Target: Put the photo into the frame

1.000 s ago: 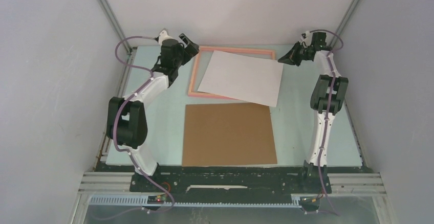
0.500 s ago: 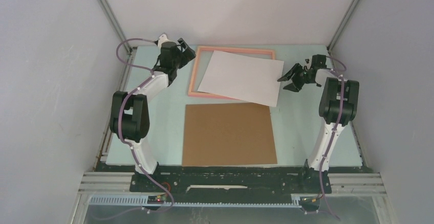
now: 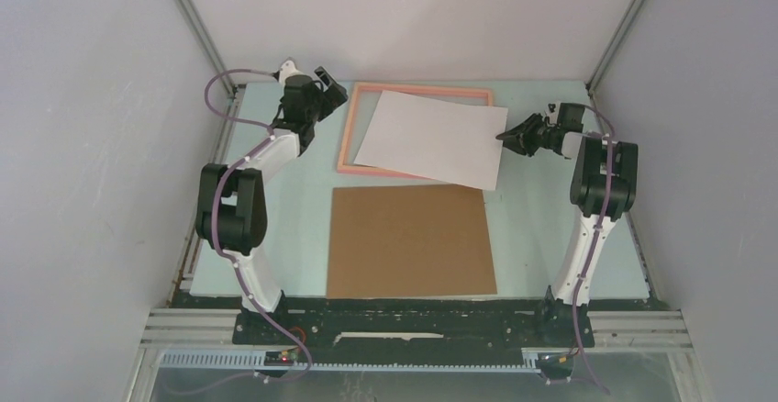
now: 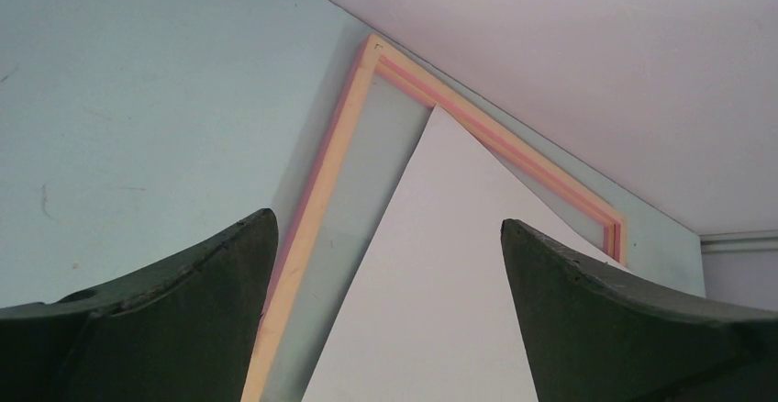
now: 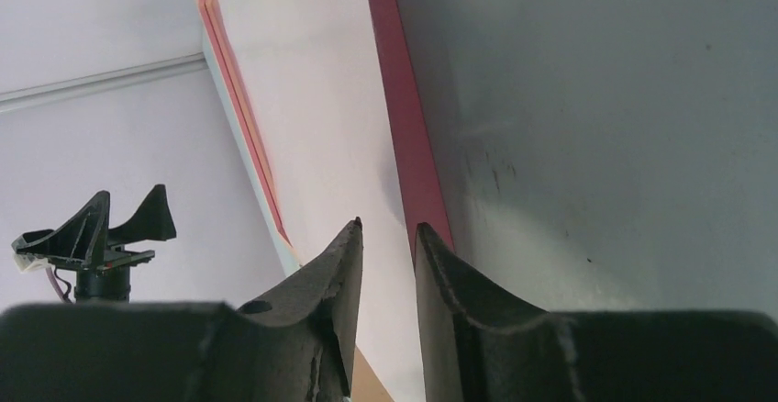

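Observation:
The photo lies white side up, skewed across the salmon-pink frame, with its near right corner hanging over the frame's near side. At the photo's right edge is my right gripper. In the right wrist view its jaws stand a narrow gap apart, with the white photo and the frame's bar showing beyond the tips. My left gripper hovers wide open at the frame's far left corner. The left wrist view shows the photo and frame between its fingers, untouched.
A plain brown backing board lies flat on the pale table in front of the frame, its far edge under the photo's overhanging corner. Enclosure walls and metal posts stand close behind and beside both arms.
My right arm swung from the back right corner down to the photo's right edge; its jaws opened, then narrowed. The left arm drew back slightly, still open.

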You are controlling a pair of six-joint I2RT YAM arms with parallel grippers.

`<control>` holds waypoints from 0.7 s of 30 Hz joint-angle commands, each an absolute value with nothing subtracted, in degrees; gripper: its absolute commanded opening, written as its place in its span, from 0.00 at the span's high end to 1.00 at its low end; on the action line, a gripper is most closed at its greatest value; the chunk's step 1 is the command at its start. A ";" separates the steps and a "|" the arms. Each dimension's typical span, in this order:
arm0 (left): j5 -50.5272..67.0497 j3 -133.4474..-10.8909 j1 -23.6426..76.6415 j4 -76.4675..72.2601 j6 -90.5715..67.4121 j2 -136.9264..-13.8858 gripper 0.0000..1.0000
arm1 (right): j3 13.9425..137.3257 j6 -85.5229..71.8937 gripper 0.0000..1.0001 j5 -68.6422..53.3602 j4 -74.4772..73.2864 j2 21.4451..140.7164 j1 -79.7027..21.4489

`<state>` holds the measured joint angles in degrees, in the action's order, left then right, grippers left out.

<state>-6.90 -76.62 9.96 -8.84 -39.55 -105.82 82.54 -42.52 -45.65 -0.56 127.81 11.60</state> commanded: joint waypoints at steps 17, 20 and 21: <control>-5.81 -76.10 8.91 -11.54 -38.94 -105.66 0.00 | 114.68 -19.26 1.00 -50.16 -26.78 137.26 9.49; -5.95 -75.92 8.88 -11.49 -38.94 -105.60 0.00 | 124.21 -13.96 1.00 -49.45 -37.05 140.98 8.33; -5.98 -75.98 8.88 -11.51 -38.94 -105.69 0.00 | 126.98 -12.35 1.00 -49.20 -39.04 141.74 7.83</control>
<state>-6.24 -76.62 9.37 -9.10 -39.55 -105.82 117.14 -23.11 -49.91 -23.53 138.52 9.72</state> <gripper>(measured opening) 0.996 0.006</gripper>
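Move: The right edge of the photo already lies between the right hand's half-open fingertips; the photo's middle is about 17 cm to its left, level fore and aft. The frame's middle is roughly 22 cm left, 1 cm ahead and 3 cm lower, its right rim only 2 cm left and 1 cm ahead. The brown board lies some 24 cm left and 29 cm back. From the left hand, the photo's middle is about 23 cm right, 7 cm back, 14 cm below. Shut the right gripper on the photo's right edge while easing forward about a centimetre, then draw the pinched edge forward and up together, about 6 cm each way in all and gathering speed, to bring its near side in over the frame. As you lift, swing the fingers some 15 degrees counter-clockwise and let their tips tilt up about as much. ##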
